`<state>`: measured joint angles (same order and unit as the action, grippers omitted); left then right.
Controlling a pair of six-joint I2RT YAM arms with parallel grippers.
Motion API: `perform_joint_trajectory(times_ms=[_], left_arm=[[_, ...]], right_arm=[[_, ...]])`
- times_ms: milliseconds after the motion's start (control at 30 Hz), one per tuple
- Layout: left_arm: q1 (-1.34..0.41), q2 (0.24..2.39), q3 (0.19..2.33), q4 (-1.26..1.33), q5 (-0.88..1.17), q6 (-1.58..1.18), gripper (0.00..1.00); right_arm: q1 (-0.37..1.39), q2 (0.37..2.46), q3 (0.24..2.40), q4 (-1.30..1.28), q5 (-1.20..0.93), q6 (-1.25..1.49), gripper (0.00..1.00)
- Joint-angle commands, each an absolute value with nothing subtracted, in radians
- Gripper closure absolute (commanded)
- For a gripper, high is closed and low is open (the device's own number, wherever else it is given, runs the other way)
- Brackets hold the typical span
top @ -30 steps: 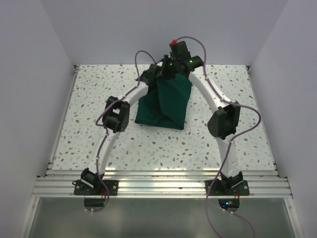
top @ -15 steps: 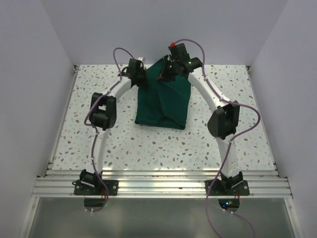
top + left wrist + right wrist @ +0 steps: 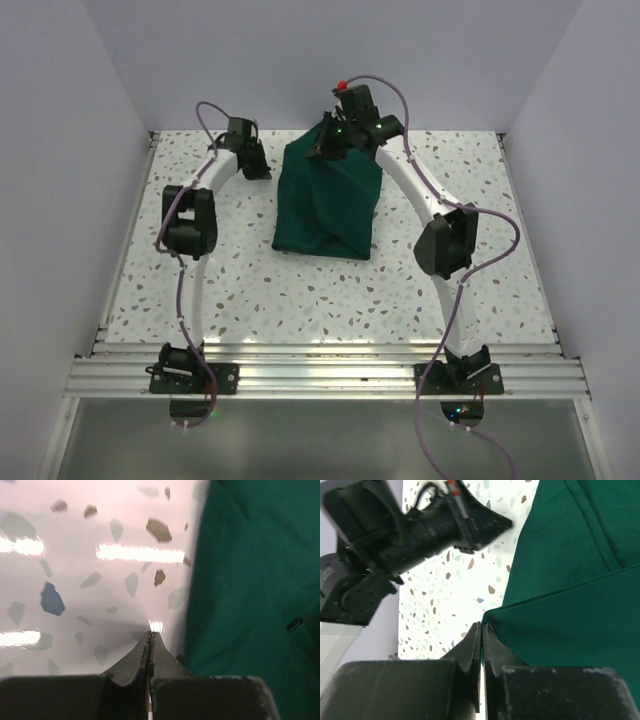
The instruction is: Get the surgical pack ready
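Note:
The surgical pack is a dark green cloth bundle point(image 3: 330, 205) lying at the middle back of the table. My right gripper point(image 3: 320, 150) is shut on a raised far edge of the cloth; in the right wrist view its jaws point(image 3: 482, 628) pinch a folded green edge point(image 3: 570, 590). My left gripper point(image 3: 260, 170) hangs just left of the bundle, shut on nothing. In the left wrist view the closed fingertips point(image 3: 151, 636) hover over bare speckled table, with the cloth's edge point(image 3: 250, 580) close on their right.
The speckled tabletop point(image 3: 200, 290) has white walls on three sides and an aluminium rail point(image 3: 320, 375) along the near edge. The left arm's black wrist point(image 3: 420, 525) shows close by in the right wrist view.
My left gripper has moved left, away from the cloth's top, to the bare table beside it. The right gripper has kept its hold, and the cloth's top now spreads wider.

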<state>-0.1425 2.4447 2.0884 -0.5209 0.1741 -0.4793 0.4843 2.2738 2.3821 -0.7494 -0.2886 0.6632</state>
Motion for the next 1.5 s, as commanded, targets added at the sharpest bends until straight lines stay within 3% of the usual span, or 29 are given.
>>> perform_joint_trajectory(times_ms=[0,867,1133,1467], left_arm=[[-0.152,2.459,2.057,-0.539,0.253,-0.495,1.0],[-0.189,2.493,2.036,-0.518,0.314,-0.514,1.0],[-0.126,2.375,1.956,-0.528,0.141,-0.541,1.0],[-0.072,2.324,1.934,-0.568,0.167,-0.537,1.0]], right_arm=[[0.52,2.316,2.457,-0.664,-0.35,0.683,1.0],[0.64,2.505,2.528,-0.575,-0.402,0.735,1.0],[0.644,2.523,2.485,-0.6,-0.399,0.716,1.0],[0.646,2.554,2.462,-0.664,-0.382,0.69,1.0]])
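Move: Below and to the left of the right hand, which already pinches a green cloth flap, lies its goal, the pack's left edge: about 11 cm left, 2 cm ahead, 20 cm down. The covered tray's middle is roughly 4 cm back and 2 cm right, 20 cm down; the cloth's near edge is 13 cm back, 2 cm right. From the shut left hand, near table height, the pack's left edge lies some 3 cm right and 7 cm back. Carrying the pinched cloth flap left across the covered tray and down towards the pack's left edge, the right hand travels about 10 cm left and 11 cm down, drawing slightly back and turning some 10 degrees counter-clockwise, its fingers kept shut. The left hand, also shut, dips 2 cm beside the cloth and edges 3 cm right and 2 cm back, pauses, then slips some 6 cm left, away from the cloth. ##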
